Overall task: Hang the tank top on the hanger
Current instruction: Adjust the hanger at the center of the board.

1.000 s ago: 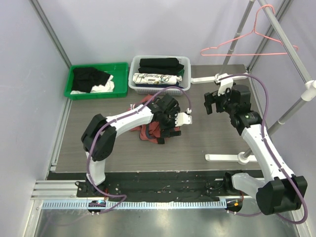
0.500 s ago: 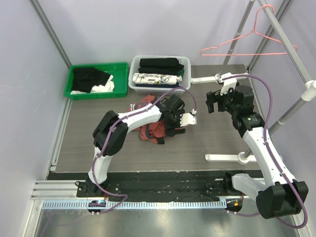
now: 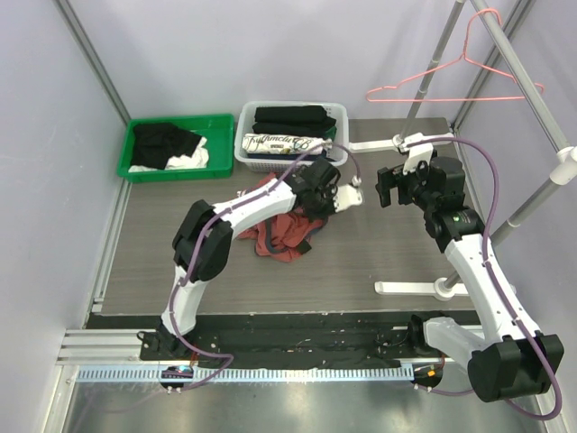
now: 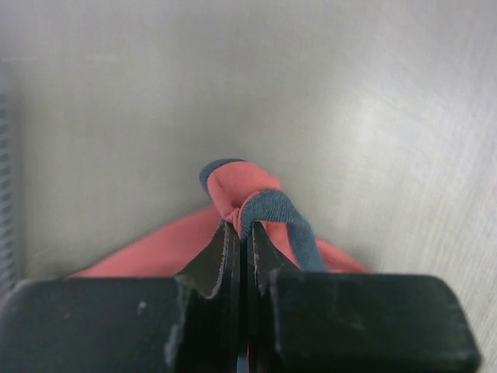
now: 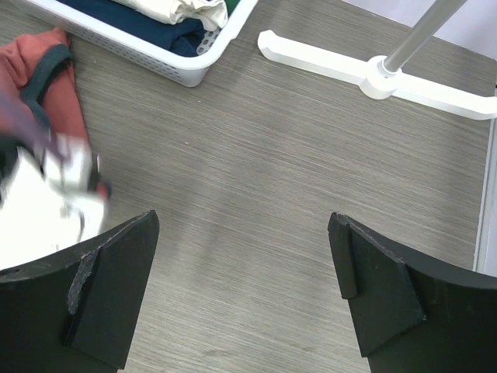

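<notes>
The rust-red tank top [image 3: 281, 230] lies crumpled mid-table, one part drawn up toward my left gripper [image 3: 314, 200]. In the left wrist view my left gripper [image 4: 242, 229] is shut on a bunched fold of the tank top [image 4: 233, 185], red cloth with navy trim showing beyond the tips. My right gripper [image 3: 386, 188] hovers to the right of the shirt, open; in its wrist view the right gripper [image 5: 242, 225] has only bare table between its fingers, with the tank top [image 5: 54, 74] at far left. The pink wire hanger [image 3: 433, 99] hangs from the rack rail at the back right.
A green bin [image 3: 171, 167] with black and white cloth stands back left. A white basket [image 3: 290, 164] [image 5: 155, 58] of folded clothes sits behind the shirt. The rack's white feet [image 3: 410, 287] [image 5: 373, 78] and upright poles [image 3: 424, 86] stand on the right.
My left gripper has closed on the tank top's edge and moved toward the back, pulling the cloth up with it. The right arm has barely shifted.
</notes>
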Controlling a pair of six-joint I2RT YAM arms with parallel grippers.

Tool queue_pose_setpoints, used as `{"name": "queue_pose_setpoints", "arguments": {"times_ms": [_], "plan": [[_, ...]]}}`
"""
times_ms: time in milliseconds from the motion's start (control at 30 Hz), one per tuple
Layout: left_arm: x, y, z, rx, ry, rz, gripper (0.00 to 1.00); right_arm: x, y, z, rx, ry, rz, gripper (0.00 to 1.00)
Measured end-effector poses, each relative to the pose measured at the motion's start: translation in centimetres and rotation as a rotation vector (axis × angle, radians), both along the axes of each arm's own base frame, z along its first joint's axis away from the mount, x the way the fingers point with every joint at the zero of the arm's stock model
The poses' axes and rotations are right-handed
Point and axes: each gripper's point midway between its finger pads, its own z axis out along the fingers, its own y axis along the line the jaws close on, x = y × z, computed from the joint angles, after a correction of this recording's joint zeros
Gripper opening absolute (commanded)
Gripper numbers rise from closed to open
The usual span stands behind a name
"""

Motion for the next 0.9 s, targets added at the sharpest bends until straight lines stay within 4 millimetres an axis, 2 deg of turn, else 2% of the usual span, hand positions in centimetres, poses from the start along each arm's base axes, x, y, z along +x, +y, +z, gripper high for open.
{"name": "queue_pose_setpoints", "arguments": {"times_ms": [67, 100, 200, 267, 367, 433, 567, 633, 700, 800, 900], "plan": [[2.0, -0.1, 2.0, -0.049, -0.023, 0.066, 0.0, -0.1, 0.2, 0.0, 0.004, 0.001, 0.013, 0.99], [3.7, 0.1, 3.8, -0.087, -0.049, 0.114, 0.0, -0.1, 0.4, 0.0, 0.008, 0.002, 0.023, 0.99], [8.5, 2.3, 7.9, -0.168, -0.126, 0.254, 0.0, -0.4, 1.1, -0.2, 0.017, 0.012, 0.065, 0.99], [11.5, 5.2, 10.7, -0.206, -0.189, 0.362, 0.0, -0.8, 1.8, -0.4, 0.026, 0.027, 0.109, 0.99], [14.7, 10.4, 14.4, -0.237, -0.282, 0.524, 0.0, -1.7, 3.2, -0.9, 0.044, 0.061, 0.201, 0.98], [16.4, 14.2, 16.6, -0.246, -0.348, 0.639, 0.0, -2.2, 4.5, -1.0, 0.06, 0.087, 0.268, 0.97], [18.3, 19.6, 19.9, -0.268, -0.445, 0.81, 0.0, -2.8, 8.0, -1.0, 0.064, 0.131, 0.413, 0.97], [18.9, 21.9, 20.8, -0.281, -0.473, 0.877, 0.0, -2.9, 10.3, -1.1, 0.048, 0.149, 0.485, 0.97], [19.0, 23.8, 20.8, -0.278, -0.484, 0.931, 0.0, -2.8, 12.7, -1.2, 0.03, 0.16, 0.553, 0.96], [18.9, 26.0, 19.5, -0.254, -0.48, 0.993, 0.0, -2.3, 15.6, -1.9, 0.012, 0.191, 0.616, 0.96], [18.5, 27.6, 17.3, -0.209, -0.456, 1.034, 0.0, -1.3, 18.2, -3.7, 0.006, 0.232, 0.651, 0.95]]}}
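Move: The left hand, low over the table with a pinch of the tank top, has the garment's middle about 9 cm to its left, 4 cm back and 4 cm below. The green box is roughly 40 cm left and 19 cm ahead, the white basket some 7 cm left and 21 cm ahead. From the right hand the tank top lies about 29 cm left, 6 cm back and 22 cm down; the white basket is 27 cm left and 15 cm ahead. Keeping its pinch on the trimmed edge of the tank top, the left hand pulls it forward and up, then sweeps it left past the white basket's near side towards the green box, nearly 30 cm left in all, swivelling some 60 degrees counter-clockwise and sinking slightly at the end. The right hand, wide open, swings left towards the garment, turning counter-clockwise and tipping down. ##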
